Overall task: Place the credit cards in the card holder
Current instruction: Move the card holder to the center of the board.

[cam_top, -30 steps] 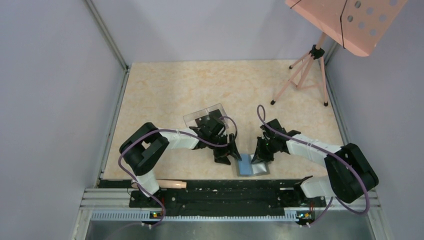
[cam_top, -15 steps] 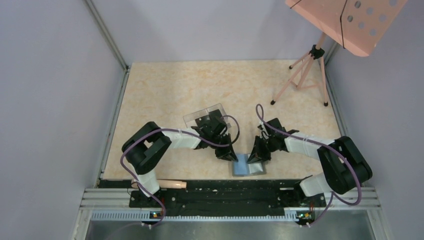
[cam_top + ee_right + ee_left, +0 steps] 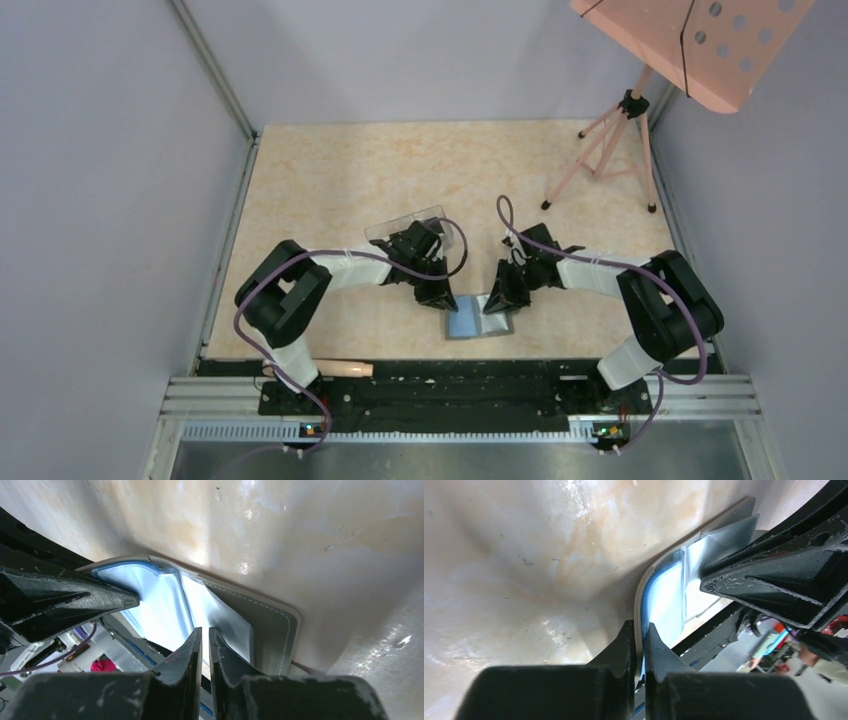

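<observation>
The card holder (image 3: 478,318) lies open near the table's front middle, its pale blue inside facing up. My left gripper (image 3: 440,297) is shut on the holder's left flap. In the left wrist view the grey edge (image 3: 640,605) runs down between the fingers of that gripper (image 3: 640,630). My right gripper (image 3: 497,298) is at the right flap. In the right wrist view its jaws (image 3: 205,632) stand a thin slit apart over the holder's lining (image 3: 165,605). Whether they pinch a layer is unclear. The credit cards are out of view.
A clear plastic box (image 3: 405,230) sits just behind the left gripper. A pink tripod (image 3: 600,150) stands at the back right under a pink perforated board (image 3: 690,45). A wooden stick (image 3: 340,368) lies along the front rail. Grey walls close in both sides.
The left gripper has shut on the holder's left flap. Both grippers and the holder have shifted left and slightly away from the front edge. The right jaws have eased apart a little.
</observation>
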You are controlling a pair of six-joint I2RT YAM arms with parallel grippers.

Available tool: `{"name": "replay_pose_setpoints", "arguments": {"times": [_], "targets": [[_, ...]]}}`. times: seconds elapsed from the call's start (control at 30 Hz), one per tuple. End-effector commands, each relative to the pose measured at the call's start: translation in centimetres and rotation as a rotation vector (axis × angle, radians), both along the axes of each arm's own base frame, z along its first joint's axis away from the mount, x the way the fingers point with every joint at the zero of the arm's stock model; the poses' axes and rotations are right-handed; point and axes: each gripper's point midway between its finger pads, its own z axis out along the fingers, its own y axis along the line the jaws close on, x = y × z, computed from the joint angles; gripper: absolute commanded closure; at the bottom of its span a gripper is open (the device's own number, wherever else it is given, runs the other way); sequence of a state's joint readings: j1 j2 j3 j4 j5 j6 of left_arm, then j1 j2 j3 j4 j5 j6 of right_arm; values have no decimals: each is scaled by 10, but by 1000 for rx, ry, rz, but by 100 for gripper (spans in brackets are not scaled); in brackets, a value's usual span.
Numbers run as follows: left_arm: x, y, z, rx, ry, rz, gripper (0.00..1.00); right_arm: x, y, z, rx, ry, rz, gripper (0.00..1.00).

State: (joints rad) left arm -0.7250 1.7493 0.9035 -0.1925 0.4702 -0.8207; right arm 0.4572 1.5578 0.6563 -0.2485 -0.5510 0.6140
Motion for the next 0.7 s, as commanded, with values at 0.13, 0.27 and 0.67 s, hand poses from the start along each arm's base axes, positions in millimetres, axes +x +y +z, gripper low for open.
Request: {"name": "replay_pose_setpoints", "arguments": {"times": [0.13, 0.27, 0.67], "targets": [[8, 36, 14, 162, -130, -52, 41, 16, -3, 8, -45, -86, 44, 82], [20, 35, 53, 118, -246, -29, 28, 38, 7, 39, -14, -174, 47, 60], [31, 62, 135, 18, -487, 114, 26, 121, 40, 67, -19, -290, 66, 36]]}}
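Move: The card holder lies open, its left edge still pinched in the left fingers; its middle is about 5 cm to that hand's right, some 2 cm back and 2 cm below. From the right hand, nearly shut over the white pocket just right of the fold, the holder's middle is roughly 2 cm left, 1 cm back and 1 cm below. The clear tray stands about 15 cm ahead of the left hand and 8 cm to its left, and about 15 cm ahead and 15 cm left of the right hand. Up and to its left goes the left hand, after opening wide to let go of the card holder's left edge: about 10 cm up and half that sideways, drifting a little forward. The right hand, after a brief wait, leaves the white pocket forward and up, about 9 cm forward, towards the tray, opening past halfway. Both wrists tilt the fingers forward as they rise. ##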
